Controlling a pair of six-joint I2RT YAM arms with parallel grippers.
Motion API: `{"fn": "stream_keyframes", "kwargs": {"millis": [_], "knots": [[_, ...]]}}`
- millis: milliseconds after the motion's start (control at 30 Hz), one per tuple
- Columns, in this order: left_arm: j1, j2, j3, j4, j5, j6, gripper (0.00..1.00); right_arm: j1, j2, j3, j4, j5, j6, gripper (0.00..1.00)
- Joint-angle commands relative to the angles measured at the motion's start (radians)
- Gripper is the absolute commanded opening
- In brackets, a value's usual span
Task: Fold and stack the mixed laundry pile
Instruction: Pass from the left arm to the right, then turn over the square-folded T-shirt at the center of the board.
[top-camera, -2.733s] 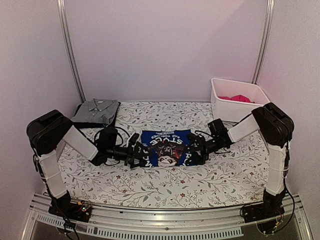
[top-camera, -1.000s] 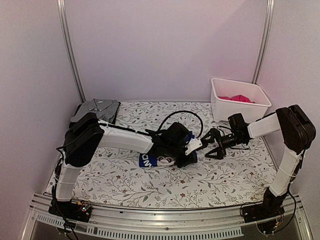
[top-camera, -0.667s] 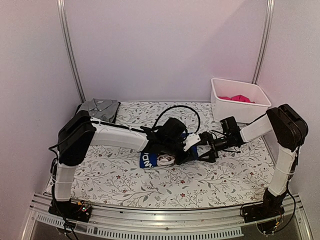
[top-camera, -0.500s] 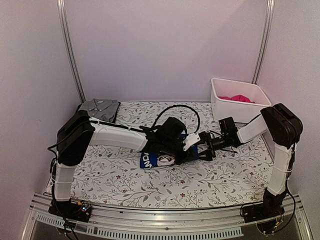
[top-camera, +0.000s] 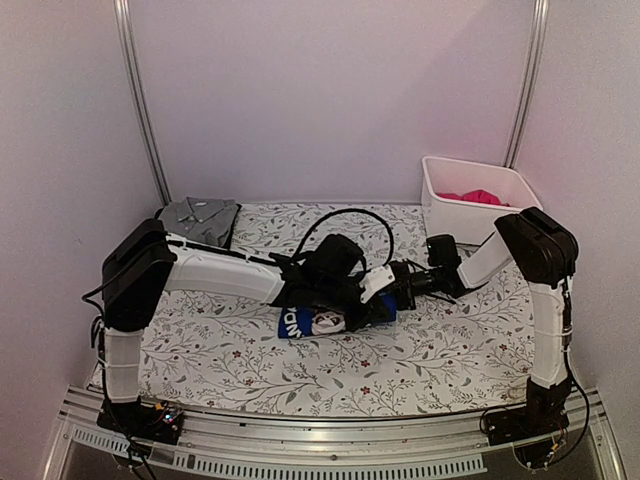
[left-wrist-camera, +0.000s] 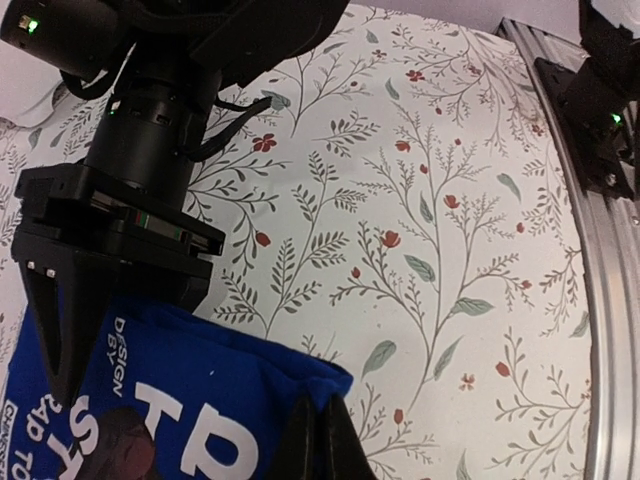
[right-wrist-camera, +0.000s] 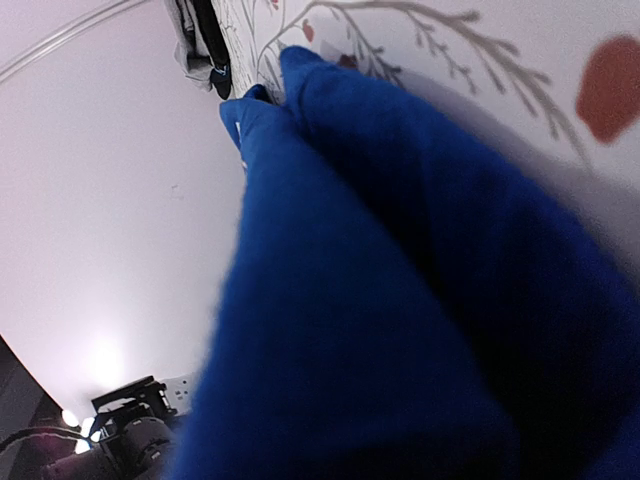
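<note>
The royal-blue garment (top-camera: 330, 320) with white print lies folded at the middle of the floral cover. My left gripper (top-camera: 385, 303) is shut on its right corner, and in the left wrist view its fingertips pinch the blue hem (left-wrist-camera: 320, 412). My right gripper (top-camera: 402, 287) has pushed into the same edge from the right. One of its fingers (left-wrist-camera: 50, 330) rests on the cloth, jaws apart, with blue fabric between them. Blue cloth (right-wrist-camera: 380, 280) fills about half the right wrist view and hides my own fingers. The grey collared shirt (top-camera: 195, 220) lies folded at the back left. The magenta-pink garment (top-camera: 474, 197) sits in the bin.
The white plastic bin (top-camera: 470, 222) stands at the back right, just behind my right forearm. A black cable (top-camera: 345, 218) loops above the left wrist. A metal rail (left-wrist-camera: 610, 260) runs along the table's near edge. Purple walls close in the sides.
My right gripper moved left into the blue garment's right edge, and its jaws narrowed. My left gripper kept its hold on the corner and drew back slightly.
</note>
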Motion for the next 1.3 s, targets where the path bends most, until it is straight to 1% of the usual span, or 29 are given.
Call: {"fn": "stream_keyframes", "kwargs": {"millis": [0, 67, 133, 167, 200, 267, 300, 400, 467, 500, 533, 633, 733, 933, 1167, 1267], "knots": [[0.002, -0.049, -0.029, 0.052, 0.029, -0.006, 0.00, 0.008, 0.093, 0.009, 0.030, 0.030, 0.076, 0.34], [0.000, -0.054, -0.033, 0.052, 0.030, 0.001, 0.00, 0.009, 0.106, 0.021, 0.034, 0.028, 0.083, 0.22], [0.000, -0.060, -0.036, 0.051, 0.027, 0.004, 0.00, 0.008, 0.107, 0.027, 0.031, 0.029, 0.080, 0.06], [0.001, -0.064, -0.037, 0.051, 0.021, 0.004, 0.00, 0.008, 0.105, 0.029, 0.026, 0.029, 0.078, 0.01], [0.000, -0.067, -0.039, 0.048, 0.011, 0.001, 0.05, 0.009, 0.103, 0.032, 0.018, 0.029, 0.075, 0.00], [0.002, -0.078, -0.038, 0.027, -0.012, -0.014, 0.30, 0.009, 0.083, 0.039, -0.028, 0.033, 0.053, 0.00], [0.004, -0.086, -0.043, 0.025, -0.028, -0.027, 0.41, 0.008, 0.067, 0.047, -0.077, 0.041, 0.025, 0.00], [0.015, -0.143, -0.097, 0.037, -0.058, -0.059, 0.65, 0.008, 0.008, 0.085, -0.259, 0.074, -0.119, 0.00], [0.021, -0.189, -0.136, 0.056, -0.095, -0.073, 0.85, 0.008, -0.042, 0.119, -0.403, 0.102, -0.219, 0.00], [0.023, -0.210, -0.149, 0.057, -0.103, -0.076, 0.91, 0.008, -0.057, 0.130, -0.459, 0.115, -0.255, 0.00], [0.029, -0.228, -0.158, 0.056, -0.113, -0.084, 0.94, 0.008, -0.076, 0.141, -0.505, 0.129, -0.299, 0.00], [0.049, -0.273, -0.178, 0.048, -0.133, -0.130, 0.99, 0.008, -0.120, 0.163, -0.664, 0.169, -0.411, 0.00], [0.062, -0.311, -0.210, 0.041, -0.177, -0.150, 1.00, 0.007, -0.154, 0.190, -0.822, 0.229, -0.514, 0.00], [0.086, -0.351, -0.253, 0.007, -0.237, -0.197, 1.00, -0.020, -0.251, 0.201, -1.074, 0.335, -0.699, 0.00], [0.091, -0.392, -0.297, -0.013, -0.287, -0.208, 1.00, -0.130, -0.423, 0.259, -1.415, 0.544, -0.903, 0.00], [0.096, -0.398, -0.302, -0.027, -0.300, -0.211, 1.00, -0.160, -0.465, 0.333, -1.552, 0.687, -0.989, 0.00]]}}
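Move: The right hand's half-open fingers are already around the right edge of the folded blue T-shirt, with its middle about 15 cm to their left and barely lower. The shut left fingers still hold the shirt up near its near right corner, with the right edge's middle some 10 cm ahead and 9 cm right of them. The white bin stands roughly 28 cm ahead and 28 cm to the right of the right hand. The right hand noses forward a centimetre and pinches the shirt's right edge, then the left fingers spring wide open, letting go, and swing up, left and somewhat forward, turning counter-clockwise, to end about 10 cm left. Keeping its pinch, the right hand draws slightly back, then pulls the shirt some 12 cm right with a late rise of 4–5 cm, its fingers tipping downward about 35 degrees. ##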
